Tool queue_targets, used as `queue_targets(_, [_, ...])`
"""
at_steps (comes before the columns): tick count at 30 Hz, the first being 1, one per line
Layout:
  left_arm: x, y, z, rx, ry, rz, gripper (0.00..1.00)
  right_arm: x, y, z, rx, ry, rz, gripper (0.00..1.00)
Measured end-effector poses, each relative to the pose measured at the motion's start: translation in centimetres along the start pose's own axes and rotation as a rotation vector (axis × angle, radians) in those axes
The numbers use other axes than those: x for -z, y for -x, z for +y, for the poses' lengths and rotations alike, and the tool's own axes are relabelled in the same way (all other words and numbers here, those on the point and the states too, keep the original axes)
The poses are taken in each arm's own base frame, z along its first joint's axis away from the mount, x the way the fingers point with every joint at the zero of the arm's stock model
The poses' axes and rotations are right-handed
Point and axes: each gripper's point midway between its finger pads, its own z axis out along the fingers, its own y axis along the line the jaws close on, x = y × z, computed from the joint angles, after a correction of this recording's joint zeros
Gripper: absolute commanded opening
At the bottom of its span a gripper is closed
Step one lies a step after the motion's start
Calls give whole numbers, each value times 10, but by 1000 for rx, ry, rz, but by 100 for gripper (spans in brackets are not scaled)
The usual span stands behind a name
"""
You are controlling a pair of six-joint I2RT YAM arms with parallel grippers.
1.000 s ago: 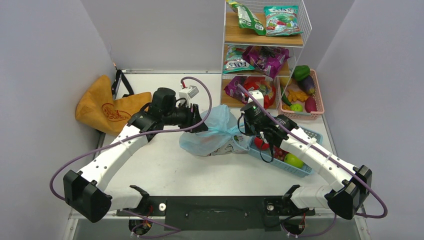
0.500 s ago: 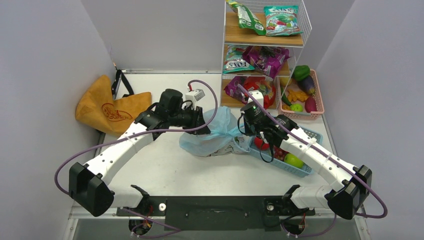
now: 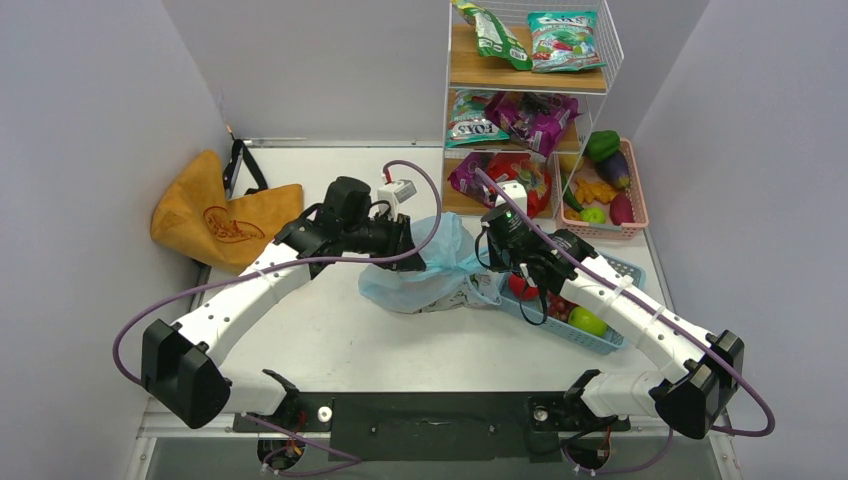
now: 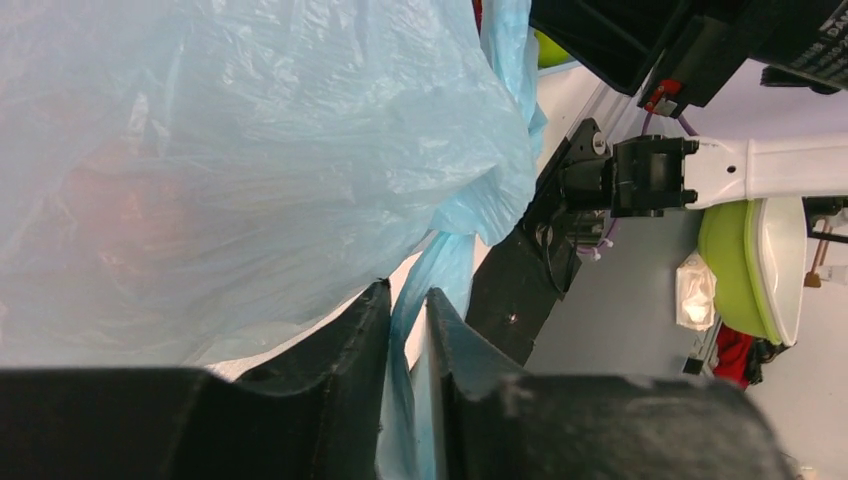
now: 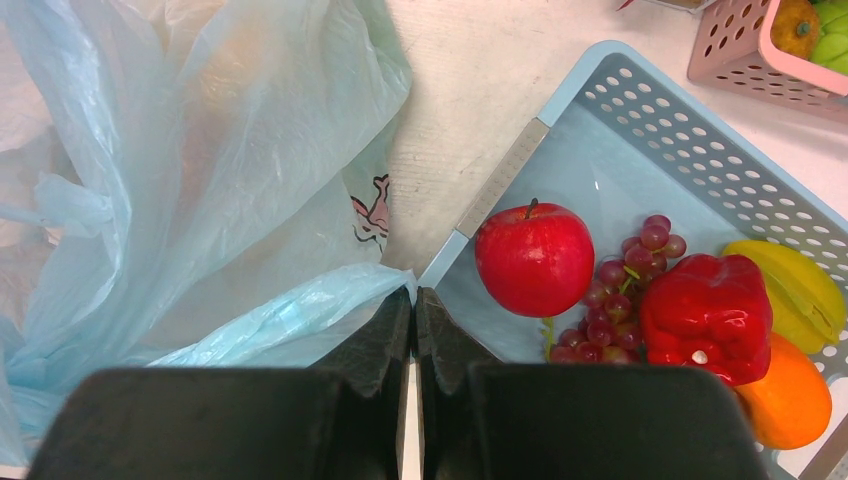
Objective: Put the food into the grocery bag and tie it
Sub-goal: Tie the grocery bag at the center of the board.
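The light blue grocery bag (image 3: 420, 270) lies crumpled mid-table between both arms. My left gripper (image 3: 408, 240) is at its left top. In the left wrist view a twisted handle strip (image 4: 425, 290) runs between the jaws of the left gripper (image 4: 408, 300), which are closed narrowly on it. A faint orange shape (image 4: 120, 220) shows through the bag (image 4: 250, 150). My right gripper (image 5: 413, 292) is shut, pinching the end of the other handle (image 5: 300, 310) at its tips. Loose food lies in the blue basket (image 5: 640, 130): a red apple (image 5: 533, 258), red grapes (image 5: 620, 290) and a red pepper (image 5: 708, 312).
A tan tote (image 3: 225, 220) lies at the back left. A wire shelf (image 3: 530, 90) with snack packets and a pink basket (image 3: 603, 185) of vegetables stand at the back right. The blue basket (image 3: 575, 310) sits just right of the bag, under the right arm.
My left arm has shifted right and rolled toward the bag, its jaws narrowing on the handle strip. The right arm and the basket have not moved.
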Motion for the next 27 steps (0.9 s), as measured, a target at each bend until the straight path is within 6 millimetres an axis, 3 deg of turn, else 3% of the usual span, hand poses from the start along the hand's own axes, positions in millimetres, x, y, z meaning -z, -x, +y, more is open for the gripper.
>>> queue_targets(1, [0,1,-1,0,-4,-1,0,0,0,0,0,0,0,0])
queue_targets(9, [1,1,-6,10,-29,2,0,0,0,0,3,0,0,0])
queue_targets(13, [9,17,-13,6,-3,-31,0,2,2,0,6,2,-2,0])
queue_targets(16, [31,52,-28,-45,48,-120,0,12,18,1,-4,15,-32,0])
queue_targets(21, [88,100,-55,-148,144,-312,0,41,64,10,-45,68,-146,0])
queue_targets(24, [115,107,-54,-175,230,-386,0,53,82,13,-66,90,-201,0])
queue_targets(27, [126,102,-37,-163,327,-414,0,51,82,13,-68,87,-204,0])
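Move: The bag's left handle runs between the left hand's partly open fingers, right at the hand point, and the loose knot lies about 9 cm to that hand's right and 3 cm lower, with the filled bag roughly 3 cm right and 9 cm below. The right hand still pinches the other handle; from it the knot is some 6 cm to the left, the bag about 12 cm left and 6 cm lower, and the red apple in the basket about 9 cm right and 10 cm below. The left fingers first shut on the handle strip lying between them, the hand staying almost in place; then it hauls that handle quickly up about 15 cm, swinging out some 7 cm to the left late in the pull while the wrist tips the fingers upward and turns counter-clockwise. The right hand keeps its pinch on the other handle and, starting a moment later, rises some 9 cm with only a small drift forward and left, so the two handles are drawn up and apart with the knot between them. ##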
